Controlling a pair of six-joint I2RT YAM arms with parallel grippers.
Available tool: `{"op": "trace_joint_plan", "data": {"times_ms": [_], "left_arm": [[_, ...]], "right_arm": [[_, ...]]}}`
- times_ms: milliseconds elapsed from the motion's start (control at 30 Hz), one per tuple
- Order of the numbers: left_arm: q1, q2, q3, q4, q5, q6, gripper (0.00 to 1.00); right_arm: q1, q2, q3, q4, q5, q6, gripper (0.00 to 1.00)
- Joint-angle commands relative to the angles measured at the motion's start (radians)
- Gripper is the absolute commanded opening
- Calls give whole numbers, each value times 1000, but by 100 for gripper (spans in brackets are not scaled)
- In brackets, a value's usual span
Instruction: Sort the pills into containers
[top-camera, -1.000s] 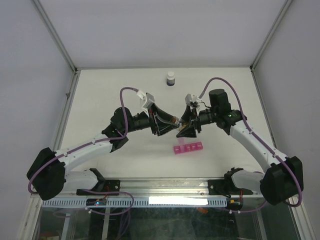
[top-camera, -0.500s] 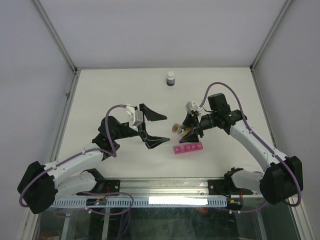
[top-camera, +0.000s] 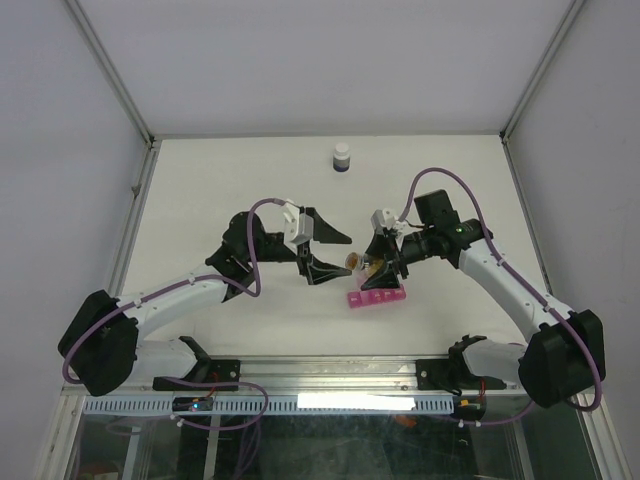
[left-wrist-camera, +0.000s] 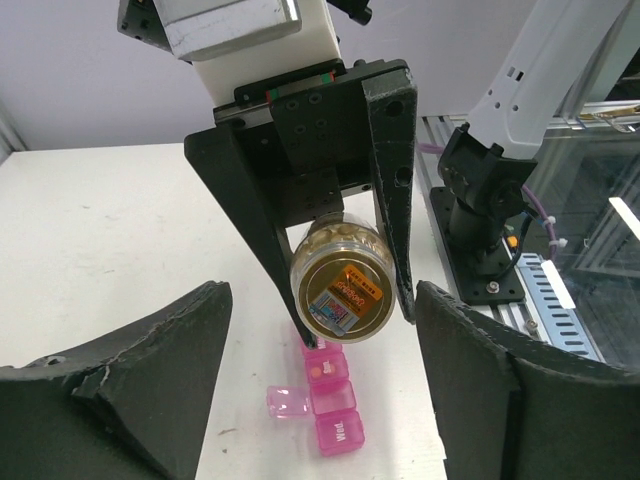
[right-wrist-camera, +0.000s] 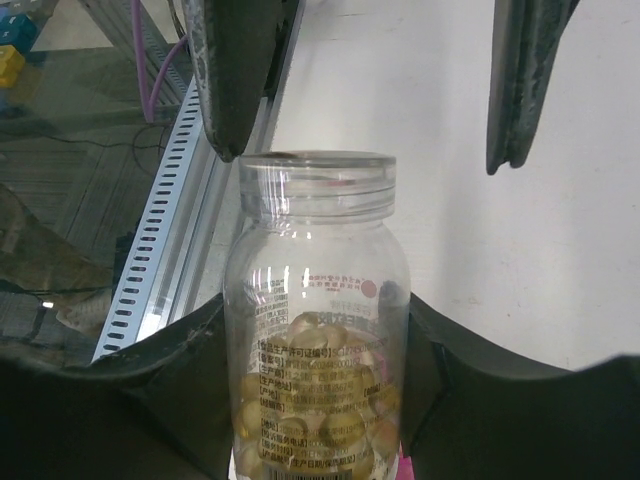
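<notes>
My right gripper (top-camera: 372, 262) is shut on a small clear bottle (right-wrist-camera: 320, 330) and holds it well above the pink containers (top-camera: 377, 297). Yellow-orange pills (right-wrist-camera: 322, 420) fill the bottle's lower part. The bottle's round end with an orange label (left-wrist-camera: 342, 290) faces my left gripper (top-camera: 343, 254), which stands open a little to its left and holds nothing. Its fingertips (right-wrist-camera: 232, 90) flank the bottle's top without touching it. In the containers (left-wrist-camera: 335, 405), one compartment lies open with its lid (left-wrist-camera: 288, 403) folded out. Another compartment holds one orange pill (left-wrist-camera: 318, 369).
A dark bottle with a white cap (top-camera: 342, 157) stands at the back of the white table (top-camera: 200, 190). The metal rail (top-camera: 330, 372) with both arm bases runs along the near edge. Frame posts rise at the table's sides.
My left gripper let go of the bottle's top, drew back left with its jaws wide, then came back toward the bottle with them narrower. The right gripper lowered the bottle slightly.
</notes>
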Motion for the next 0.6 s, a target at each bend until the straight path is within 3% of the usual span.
{"op": "trace_joint_plan", "data": {"times_ms": [0, 400, 500, 567], "left_arm": [[-13, 2, 41, 47, 31, -3, 67], [-55, 18, 35, 70, -4, -15, 57], [-61, 16, 33, 71, -13, -18, 47], [-64, 15, 33, 73, -19, -26, 36]], "right_arm": [[-4, -4, 43, -1, -19, -27, 0], [-5, -5, 42, -1, -20, -26, 0], [-5, -6, 42, -1, -19, -24, 0], [-6, -6, 42, -2, -18, -24, 0]]}}
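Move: The clear lid on the jar is about 3 cm to the left gripper's right, some 1 cm back and perhaps 1 cm below. The jar's middle is roughly 7 cm to the left gripper's right, 1 cm back, also 1 cm below. The pink pill box is on the table 20 cm beneath the left gripper, about 11 cm right and 1 cm back. From the right gripper the lid is some 4 cm to its left, level fore and aft, 1 cm below. Close the left fingers around the jar's lid, narrowing the already reduced gap by roughly a third so that one finger flanks each side of the rim. While they close, ease the left gripper back and to its right, about 1 cm each way. Keep the right gripper still, its grip on the sideways jar unchanged. ##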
